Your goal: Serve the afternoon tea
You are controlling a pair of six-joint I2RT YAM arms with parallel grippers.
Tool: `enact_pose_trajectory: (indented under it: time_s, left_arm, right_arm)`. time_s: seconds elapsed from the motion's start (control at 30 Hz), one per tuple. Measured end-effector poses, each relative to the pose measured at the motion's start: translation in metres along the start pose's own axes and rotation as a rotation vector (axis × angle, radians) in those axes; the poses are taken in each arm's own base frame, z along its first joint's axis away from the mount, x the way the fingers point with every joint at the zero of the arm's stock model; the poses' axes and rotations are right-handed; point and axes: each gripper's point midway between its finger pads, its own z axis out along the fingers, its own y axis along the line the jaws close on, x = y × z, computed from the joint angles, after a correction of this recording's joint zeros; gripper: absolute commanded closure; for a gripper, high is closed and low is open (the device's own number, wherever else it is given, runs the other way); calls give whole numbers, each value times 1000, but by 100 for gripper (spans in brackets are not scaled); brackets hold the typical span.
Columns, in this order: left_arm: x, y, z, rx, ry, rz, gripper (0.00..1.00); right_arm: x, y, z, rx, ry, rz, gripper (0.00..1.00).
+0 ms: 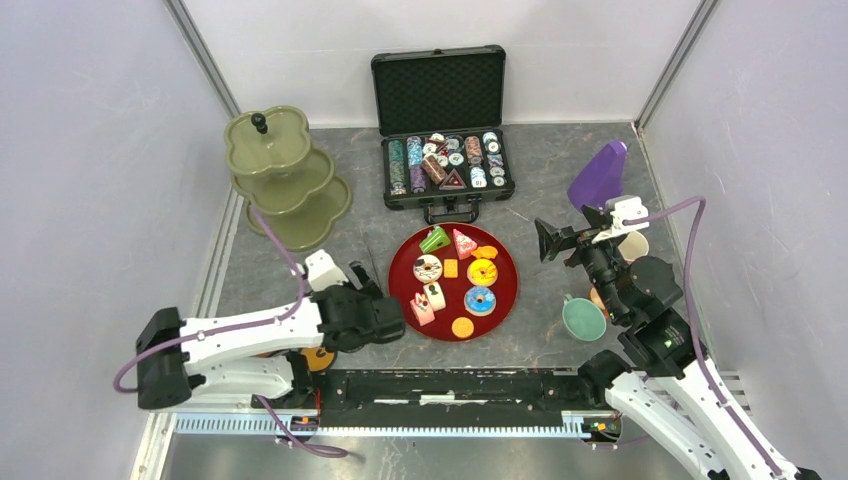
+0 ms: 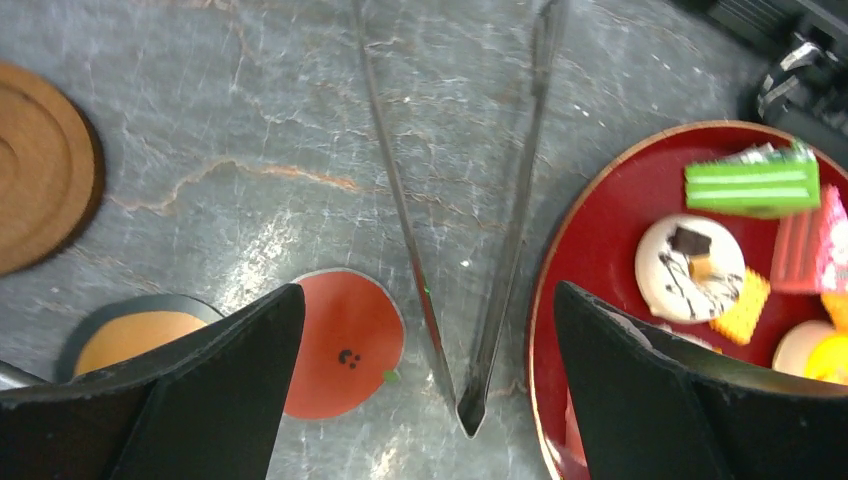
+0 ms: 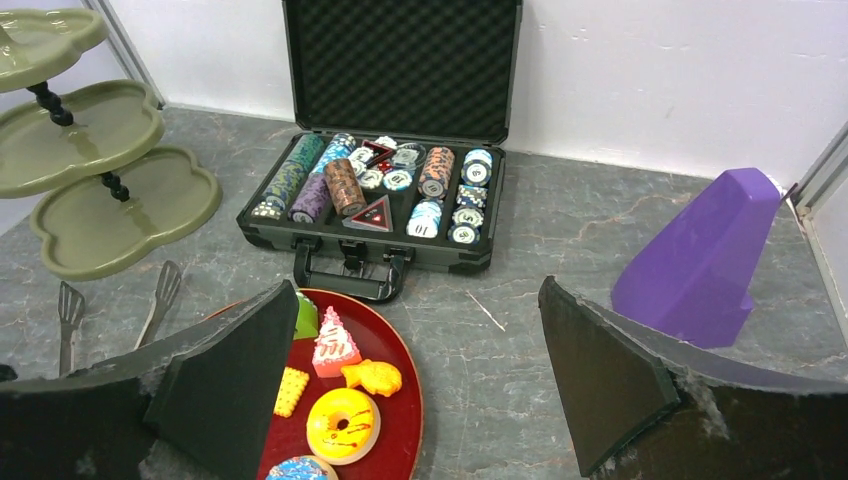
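Note:
Toy donuts, cake slices and biscuits lie on a dark-red round tray (image 1: 500,262); a yellow donut (image 3: 343,423) and a pink cake slice (image 3: 333,345) show in the right wrist view. The olive-green three-tier stand (image 1: 285,180) stands bare at the back left. My left gripper (image 2: 428,290) is open, low over the table just left of the tray, straddling the hinge end of metal tongs (image 2: 521,200). My right gripper (image 1: 548,240) hangs open right of the tray with nothing between its fingers. A teal cup (image 1: 583,318) sits beside the right arm.
An open black case of poker chips (image 1: 440,165) lies at the back. A purple wedge-shaped object (image 1: 598,175) stands at the back right. An orange pumpkin-face saucer (image 2: 345,340) and a brown wooden saucer (image 2: 35,165) lie left of the tongs. Walls close in on both sides.

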Motion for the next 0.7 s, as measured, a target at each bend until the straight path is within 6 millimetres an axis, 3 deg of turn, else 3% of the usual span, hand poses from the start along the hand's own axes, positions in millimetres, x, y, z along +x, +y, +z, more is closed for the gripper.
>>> enact_pose_trajectory:
  time_s: [0.13, 0.43, 0.7]
  left_arm:
    - [6, 9, 20, -27, 52, -106, 0]
    - [44, -13, 40, -62, 93, -40, 0]
    - [50, -26, 55, -65, 93, -56, 2]
  right_arm:
    - [2, 1, 0, -5, 4, -1, 2]
    - [6, 1, 0, -5, 10, -3, 2]
    - [14, 0, 1, 0, 24, -11, 2]
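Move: The tongs lie below the left hand, their middle about 3 cm ahead, 2 cm to its left and 12 cm down, hinge end nearest the robot. The red coaster is some 5 cm back and 4 cm left; the red plate's middle is roughly 5 cm ahead and 18 cm right, both about 12 cm below. From the right hand the tongs are about 41 cm left, 5 cm back and 31 cm lower. The left hand sinks about 6.5 cm towards the tongs, easing some 3.5 cm forward and right, fingers wide open. ##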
